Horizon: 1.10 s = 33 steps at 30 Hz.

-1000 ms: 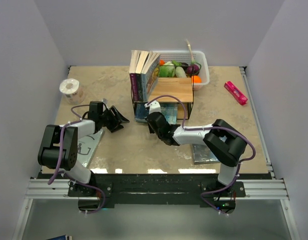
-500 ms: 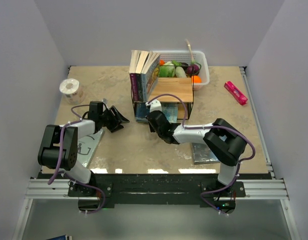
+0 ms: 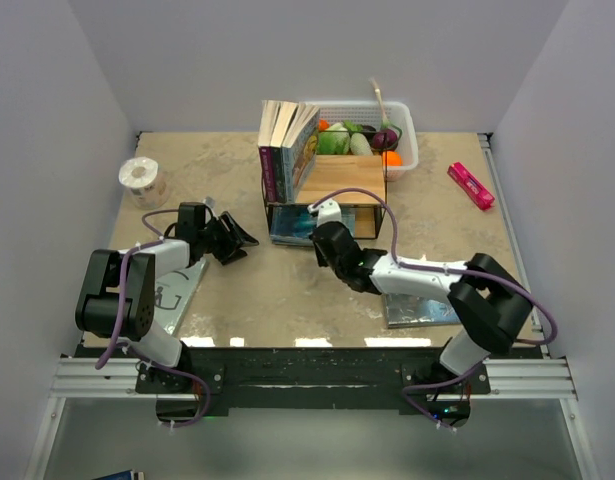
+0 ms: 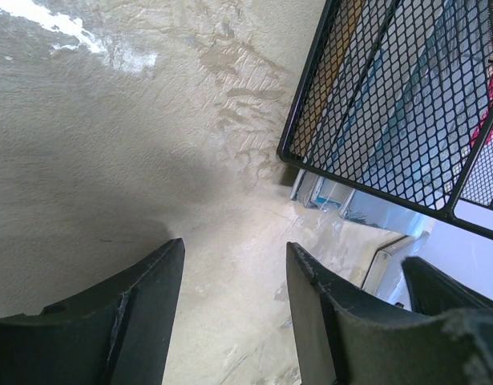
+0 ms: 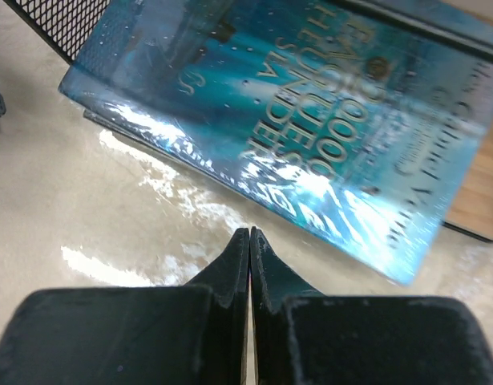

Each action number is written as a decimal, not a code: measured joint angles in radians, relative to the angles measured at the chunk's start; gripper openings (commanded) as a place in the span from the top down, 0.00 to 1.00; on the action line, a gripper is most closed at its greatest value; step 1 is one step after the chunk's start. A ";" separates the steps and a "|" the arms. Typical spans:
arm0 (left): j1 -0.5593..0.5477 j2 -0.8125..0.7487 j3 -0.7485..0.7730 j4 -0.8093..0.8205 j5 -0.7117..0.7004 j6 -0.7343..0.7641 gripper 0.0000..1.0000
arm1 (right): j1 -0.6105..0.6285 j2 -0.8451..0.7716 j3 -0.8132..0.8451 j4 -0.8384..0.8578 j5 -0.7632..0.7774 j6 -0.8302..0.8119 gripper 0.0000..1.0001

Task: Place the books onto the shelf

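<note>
The shelf [image 3: 332, 185], a black wire frame with wooden boards, stands at the back middle. Three books [image 3: 283, 140] stand upright on its left end. A teal-blue book [image 5: 294, 112] lies flat in the bottom level, its near edge sticking out onto the table [image 3: 290, 224]. My right gripper [image 5: 249, 234] is shut and empty, its tip above the table just short of that book's edge [image 3: 325, 218]. My left gripper [image 4: 234, 261] is open and empty, low over the table left of the shelf [image 3: 244, 238]. A dark blue-grey book [image 3: 417, 308] lies flat by the right arm. A grey book [image 3: 177, 295] lies under the left arm.
A white basket of vegetables [image 3: 402, 140] stands behind the shelf. A paper roll [image 3: 144, 181] sits at the far left and a pink oblong object [image 3: 470, 185] at the far right. The shelf's mesh side [image 4: 406, 104] is close ahead of the left gripper.
The right arm's elbow has swung out to the right and its shut gripper has shifted slightly right along the shelf's front, uncovering more of the teal-blue book. The left arm has not moved.
</note>
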 measured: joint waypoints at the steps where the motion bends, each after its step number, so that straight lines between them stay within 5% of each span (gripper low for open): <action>1: 0.000 0.000 0.000 0.000 0.000 0.000 0.42 | -0.005 -0.028 -0.019 -0.005 -0.001 -0.002 1.00; 33: 0.000 0.016 0.008 0.014 0.008 0.000 0.42 | -0.146 0.047 -0.047 -0.068 -0.021 0.005 1.00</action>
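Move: Sticking out low in the shelf, the blue book has its middle about 11 cm ahead, 4 cm left and 5 cm below the shut right hand; its right front corner lies roughly 2 cm ahead and 9 cm right. The standing books are some 13 cm left, 12 cm ahead and 18 cm higher. From the idle left hand, the blue book's middle is about 10 cm ahead and 20 cm right, nearly level. Sweeping right along the shelf's front, the closed right hand shifts about 6.5 cm and sinks some 5 cm, easing slightly forward at the end. The fingers stay shut while the wrist tips a little down and turns slightly clockwise; the tips stop right at the blue book's front edge, just left of its right corner, and hold there. ##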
